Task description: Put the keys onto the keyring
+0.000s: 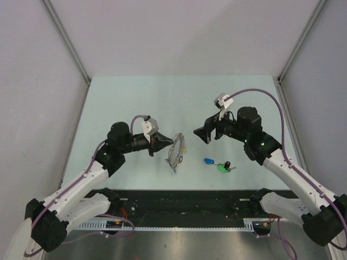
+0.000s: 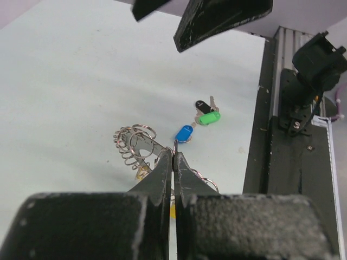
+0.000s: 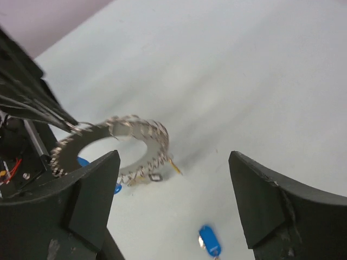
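Observation:
My left gripper (image 1: 164, 144) is shut on the rim of the keyring (image 1: 177, 150), a grey ring edged with wire loops, and holds it tilted up on edge. In the left wrist view the shut fingertips (image 2: 174, 155) pinch a wire loop of the keyring (image 2: 134, 143). To the right of the ring my right gripper (image 1: 203, 133) hangs open and holds nothing. Loose keys lie on the table: blue (image 1: 208, 161), green (image 1: 222, 168) and black (image 1: 227, 164). In the right wrist view, the keyring (image 3: 147, 135) lies past the open gripper (image 3: 173, 157), a yellow-headed key (image 3: 174, 166) hanging from it, and the blue key (image 3: 210, 240) lies below.
The pale green table (image 1: 135, 103) has a black rail (image 1: 184, 199) along its near edge, between the arm bases. Grey walls and metal posts (image 1: 68, 40) enclose the back and both sides.

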{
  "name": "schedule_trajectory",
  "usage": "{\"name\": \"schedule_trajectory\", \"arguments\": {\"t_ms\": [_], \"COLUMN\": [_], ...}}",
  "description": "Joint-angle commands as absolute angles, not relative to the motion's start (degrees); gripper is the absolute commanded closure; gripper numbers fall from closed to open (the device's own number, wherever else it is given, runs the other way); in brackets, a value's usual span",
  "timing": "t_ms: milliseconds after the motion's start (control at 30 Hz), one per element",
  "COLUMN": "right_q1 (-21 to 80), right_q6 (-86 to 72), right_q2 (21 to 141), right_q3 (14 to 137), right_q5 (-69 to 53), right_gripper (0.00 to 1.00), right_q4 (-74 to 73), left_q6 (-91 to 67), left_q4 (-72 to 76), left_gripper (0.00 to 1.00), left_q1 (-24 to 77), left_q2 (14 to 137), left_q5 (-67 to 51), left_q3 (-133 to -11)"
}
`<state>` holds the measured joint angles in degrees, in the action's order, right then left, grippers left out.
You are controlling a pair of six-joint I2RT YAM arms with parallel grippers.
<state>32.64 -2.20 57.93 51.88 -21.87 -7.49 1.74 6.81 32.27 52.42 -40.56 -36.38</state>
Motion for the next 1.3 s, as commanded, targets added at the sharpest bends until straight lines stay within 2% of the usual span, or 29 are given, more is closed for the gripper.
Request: {"name": "schedule_trajectory", "arguments": {"t_ms": [0,267,400,700,933,967,1033,1067,1133,1267], "right_q1": [31.7,31.2,32.3,45.7,48.3,48.3,48.4,48.6,49.0,49.7], "right_q6": [-8.7,-14.9,-15.6,-17.1,-18.1,-18.2,-17.9,-18.0,-18.1,-18.1], "right_q2": [56.6,56.4,58.8,69.1,74.3,74.8,76.4,76.7,78.0,79.8], "right_q3": [52.4,45.6,42.1,41.7,41.5,41.4,41.5,41.4,41.5,41.5], "right_q5": [-12.2,-7.3,-6.9,9.8,12.2,12.7,13.3,13.2,13.2,14.2], "right_gripper": [0.12,0.13,0.18,0.2,0.25,0.26,0.35,0.43,0.5,0.57], "right_q4": [-17.7,-23.3,-22.0,-19.4,-17.0,-16.9,-16.4,-16.2,-15.5,-14.9], "left_q6": [-2.6,-4.7,-3.1,-0.2,1.8,1.9,1.8,1.9,1.8,1.9], "left_q4": [10.8,4.6,1.0,-1.6,-2.3,-2.5,-2.5,-2.3,-2.3,-2.6], "left_gripper": [1.0,1.0,0.99,1.0,1.0,1.0,1.0,0.99,1.0,1.0], "left_q1": [31.0,28.7,28.3,27.7,27.6,27.6,27.7,27.6,27.6,27.6], "left_q2": [47.7,38.7,35.4,33.3,33.0,32.7,32.5,32.5,32.7,33.1], "left_q5": [-33.9,-24.1,-20.0,-14.3,-13.2,-12.9,-13.2,-13.3,-13.8,-14.0], "left_q3": [-35.9,-34.5,-34.3,-33.8,-33.9,-33.8,-33.8,-33.7,-33.7,-33.7]}}
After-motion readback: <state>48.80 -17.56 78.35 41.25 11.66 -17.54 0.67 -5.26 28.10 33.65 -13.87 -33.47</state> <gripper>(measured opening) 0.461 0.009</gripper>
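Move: The blue key tag lies on the table almost below the open right hand: about 27 cm down, 5 cm to its right and roughly 1 cm back. The green key tag is some 6 cm farther right of the blue one and 4 cm nearer the base; the black key tag is about 8 cm right of the blue one and 2 cm back. From the left hand the blue tag lies about 18 cm right, 2 cm ahead and 23 cm below. Down onto the blue key tag comes the empty right hand, sinking about 23 cm while easing back, going first right, then partly left again; its fingers tip to point steeply down and narrow to about half, stopping short of the tag. Still pinching the keyring, the left hand carries it away leftward and a little forward, rising, then partly sinking, turning some 30 degrees counter-clockwise. ##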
